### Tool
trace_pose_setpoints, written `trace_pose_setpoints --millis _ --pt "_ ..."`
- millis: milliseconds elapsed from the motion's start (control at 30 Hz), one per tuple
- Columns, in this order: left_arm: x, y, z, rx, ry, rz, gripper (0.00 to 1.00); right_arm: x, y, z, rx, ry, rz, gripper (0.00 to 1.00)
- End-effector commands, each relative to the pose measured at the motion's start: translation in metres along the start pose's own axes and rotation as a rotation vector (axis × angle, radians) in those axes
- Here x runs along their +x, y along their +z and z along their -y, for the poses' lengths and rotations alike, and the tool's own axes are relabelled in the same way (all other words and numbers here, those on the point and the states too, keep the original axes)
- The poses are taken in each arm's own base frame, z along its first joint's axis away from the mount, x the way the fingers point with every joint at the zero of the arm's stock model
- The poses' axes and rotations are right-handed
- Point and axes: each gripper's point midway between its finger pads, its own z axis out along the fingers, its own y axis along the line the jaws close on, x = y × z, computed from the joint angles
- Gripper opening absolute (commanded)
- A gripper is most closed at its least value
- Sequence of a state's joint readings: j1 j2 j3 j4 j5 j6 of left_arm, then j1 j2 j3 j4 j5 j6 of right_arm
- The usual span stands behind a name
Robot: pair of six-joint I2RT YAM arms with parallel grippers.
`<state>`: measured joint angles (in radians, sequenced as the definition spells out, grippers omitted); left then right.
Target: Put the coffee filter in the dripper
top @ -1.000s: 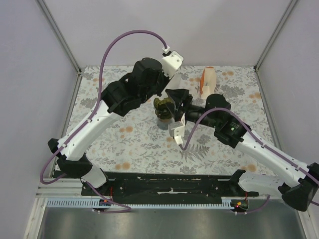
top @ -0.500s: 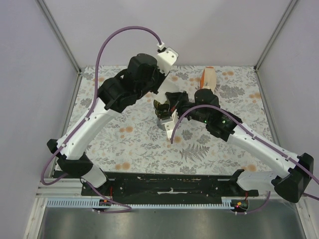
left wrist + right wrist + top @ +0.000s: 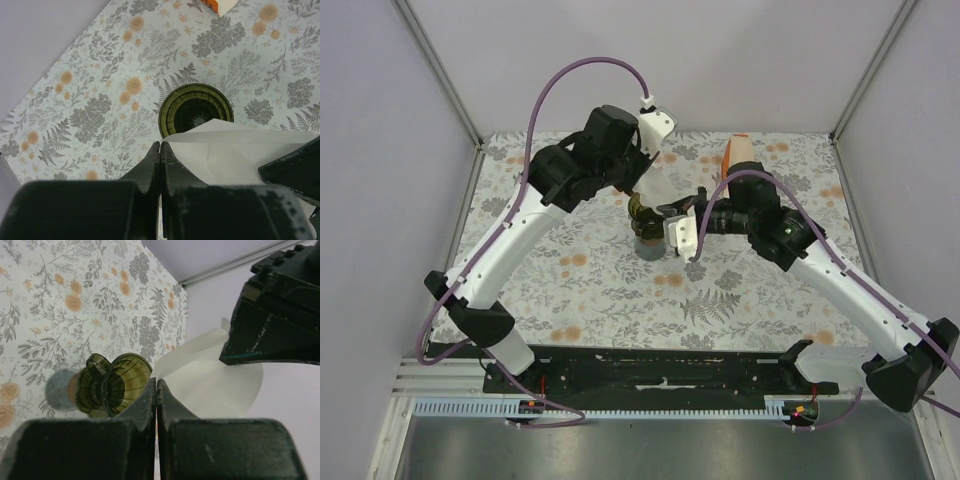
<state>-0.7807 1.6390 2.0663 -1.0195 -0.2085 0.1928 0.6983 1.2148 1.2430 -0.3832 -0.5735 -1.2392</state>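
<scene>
The coffee filter (image 3: 225,150) is a white paper sheet held in the air just beside the dripper's rim. My left gripper (image 3: 160,144) is shut on one edge of it. My right gripper (image 3: 156,381) is shut on another corner of the coffee filter (image 3: 210,385). The dripper (image 3: 195,110) is a dark olive ribbed funnel, its mouth open and bare. In the right wrist view the dripper (image 3: 120,382) appears from the side, left of the paper. From above, both grippers meet over the dripper (image 3: 642,212), the left gripper (image 3: 642,193) behind it and the right gripper (image 3: 672,216) at its right.
The dripper stands on a grey cylinder (image 3: 648,247) in the middle of the floral cloth (image 3: 580,290). A white-and-orange filter pack (image 3: 738,158) stands at the back right. Grey walls close in the left, right and back sides.
My right gripper shut on the filter beside the dripper. The left arm shifted a little and kept its hold on the paper.
</scene>
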Motion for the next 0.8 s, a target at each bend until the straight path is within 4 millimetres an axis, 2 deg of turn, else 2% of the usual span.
trace_pose_setpoints --millis 0,233,367,500,667,767 --pt "0.013 0.016 -0.007 0.016 -0.012 -0.045 0.02 -0.018 -0.005 -0.01 -0.076 0.136 0.129 0.0" --pt "0.033 0.049 -0.013 0.046 -0.015 -0.118 0.02 0.016 0.007 -0.017 -0.108 0.165 0.072 0.0" --pt "0.045 0.062 -0.02 0.043 -0.037 -0.144 0.02 0.033 0.012 -0.02 -0.118 0.187 0.038 0.05" --pt "0.049 0.068 -0.009 0.1 -0.041 -0.135 0.02 0.035 0.012 -0.02 -0.118 0.192 0.045 0.2" --pt "0.054 0.075 0.002 0.152 -0.054 -0.144 0.02 0.036 0.011 -0.019 -0.118 0.219 0.059 0.3" --pt "0.058 0.078 0.009 0.181 -0.07 -0.152 0.02 0.029 0.006 -0.014 -0.105 0.24 0.088 0.35"
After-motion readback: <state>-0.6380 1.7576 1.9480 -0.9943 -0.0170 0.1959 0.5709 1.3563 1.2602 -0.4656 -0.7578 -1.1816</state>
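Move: The left gripper holds the filter; the dripper it goes to lies about 3 cm ahead of it, 4 cm to its right and 15 cm below. The glass jar under the dripper is in the same direction but roughly 24 cm down. The filter bag lies on the table some 24 cm ahead and 26 cm to the right. From the right gripper, shut at the filter's edge, the dripper is about 6 cm ahead, 4 cm left and 12 cm below. Lower the left gripper about 9 cm, easing it some 3 cm forward, to bring the pinched filter down to the dripper's mouth, and tip the fingers some 15 degrees further down. Take the right gripper down alongside by about 6 cm and slightly forward, rolling it a little, then open its fingers to about a third to let go of the filter's edge; keep the left ones shut. ##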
